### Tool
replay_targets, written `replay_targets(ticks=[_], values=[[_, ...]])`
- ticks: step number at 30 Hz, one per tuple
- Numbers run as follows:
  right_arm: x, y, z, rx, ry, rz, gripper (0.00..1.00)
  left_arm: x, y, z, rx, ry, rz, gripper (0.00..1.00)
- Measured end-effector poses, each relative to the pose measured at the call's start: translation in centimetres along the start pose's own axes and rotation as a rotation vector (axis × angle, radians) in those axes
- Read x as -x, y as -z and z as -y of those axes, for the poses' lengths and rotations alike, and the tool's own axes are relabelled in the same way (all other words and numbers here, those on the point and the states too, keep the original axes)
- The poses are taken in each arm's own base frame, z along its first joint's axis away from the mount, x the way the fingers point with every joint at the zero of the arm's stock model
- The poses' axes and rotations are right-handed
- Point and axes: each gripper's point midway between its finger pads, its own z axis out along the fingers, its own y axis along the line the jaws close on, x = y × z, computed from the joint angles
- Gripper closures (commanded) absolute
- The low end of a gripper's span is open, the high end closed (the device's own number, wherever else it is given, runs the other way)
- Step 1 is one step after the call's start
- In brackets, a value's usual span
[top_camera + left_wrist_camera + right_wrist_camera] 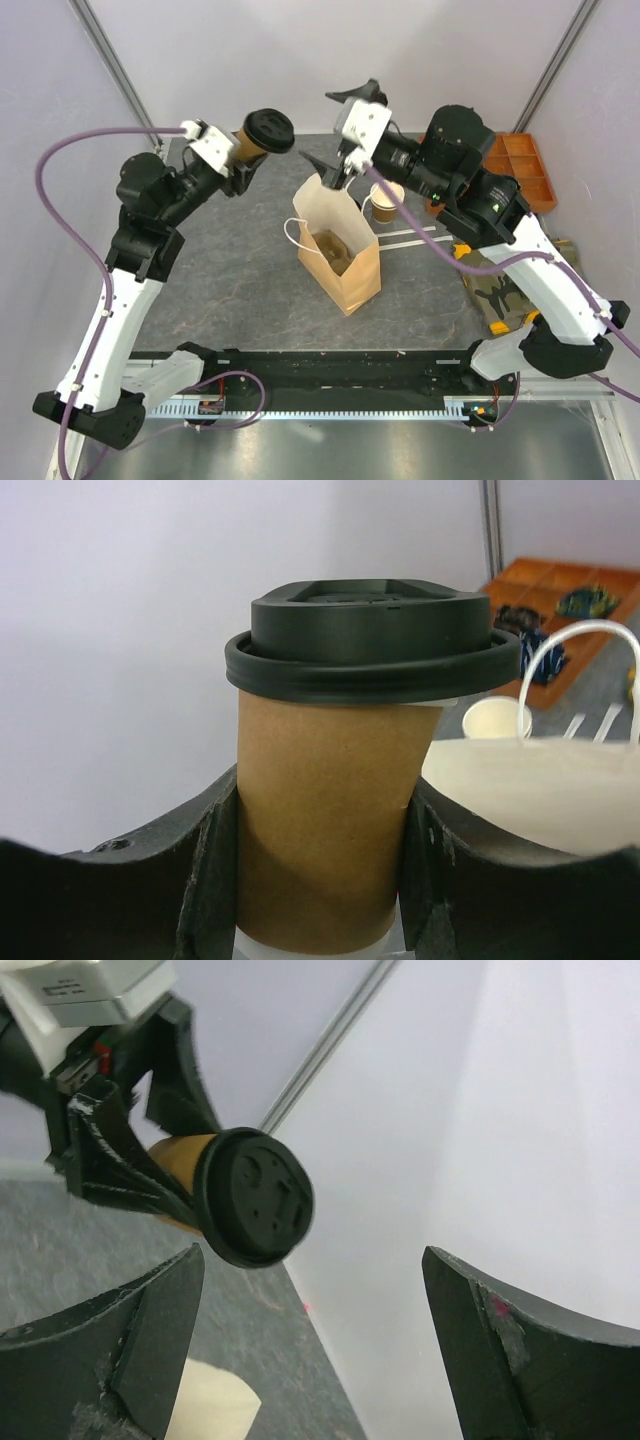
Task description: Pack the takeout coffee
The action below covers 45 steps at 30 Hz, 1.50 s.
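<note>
My left gripper is shut on a tan kraft takeout coffee cup with a black lid, held tilted in the air left of the bag's mouth. In the left wrist view the cup stands between both fingers, its lid on top, with the gripper round its lower half. My right gripper hangs open above the bag's far edge, nothing between its fingers. The right wrist view has this gripper facing the held cup's lid. A second cup, open and lidless, stands on the table right of the bag.
The tall tan paper bag with white handles stands open mid-table, something brown at its bottom. An orange compartment tray sits at the back right. A camouflage cloth lies at the table's right edge. Bag rim shows near the left gripper.
</note>
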Motion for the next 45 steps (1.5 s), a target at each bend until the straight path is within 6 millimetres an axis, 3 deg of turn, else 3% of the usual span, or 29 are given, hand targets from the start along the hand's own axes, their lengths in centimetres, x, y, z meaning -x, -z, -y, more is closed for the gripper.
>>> replay_targets(ticks=[5,9,13,19,26,30,40,43,45], values=[[0.3,-1.2,4.3,-0.116,-0.190,0.034,0.02,-0.2,1.4,-2.5,0.094,0.209,0.030,0.55],[-1.2,-2.8,7.4,-0.156,-0.376,0.064,0.02,-0.2,2.8,-1.8,0.102,0.300,0.068,0.55],[-2.8,-4.9,8.4,-0.121,-0.578,0.122,0.07,-0.3,3.9,-0.6,0.090,0.331,0.106,0.55],[-2.9,-8.0,5.1,0.093,-0.846,0.208,0.02,-0.2,4.3,-0.2,0.093,0.349,0.145,0.55],[-3.3,-8.8,0.4,0.269,-1.017,0.180,0.03,0.8,4.3,0.0,0.074,0.347,0.194,0.56],[-3.8,-8.8,-1.1,0.331,-1.084,0.158,0.14,1.6,4.3,0.0,0.064,0.339,0.222,0.57],[-3.4,-8.4,-3.2,0.474,-1.162,0.166,0.24,2.5,3.9,0.0,0.035,0.327,0.266,0.57],[-3.7,-8.6,-3.6,0.493,-1.179,0.158,0.32,2.2,3.6,0.1,0.025,0.330,0.258,0.61],[-3.8,-8.6,-3.6,0.495,-1.180,0.161,0.46,2.0,3.5,0.1,0.022,0.337,0.253,0.62]])
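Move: The right hand, open and empty, hangs high over the table with the cup's black lid about 10 cm to its left, 4 cm ahead and a little below. The bag stands almost beneath this hand, its middle roughly 35 cm down, 3 cm to the right and 2 cm back; the spare cups are some 14 cm right, 15 cm ahead and far below. From the left hand, already gripping the tilted cup, the lid is about 5 cm right, 4 cm up and 1 cm ahead. The right fingers come onto the black lid and begin closing at its rim, after the hand arcs about 10 cm forward and slightly up, then left, down and part-way back, turning some 75 degrees until the fingers point left. The left hand keeps its grip on the cup, shifts briefly left and then back about 3 cm overall, and rolls some 25 degrees to bring the cup more upright. ##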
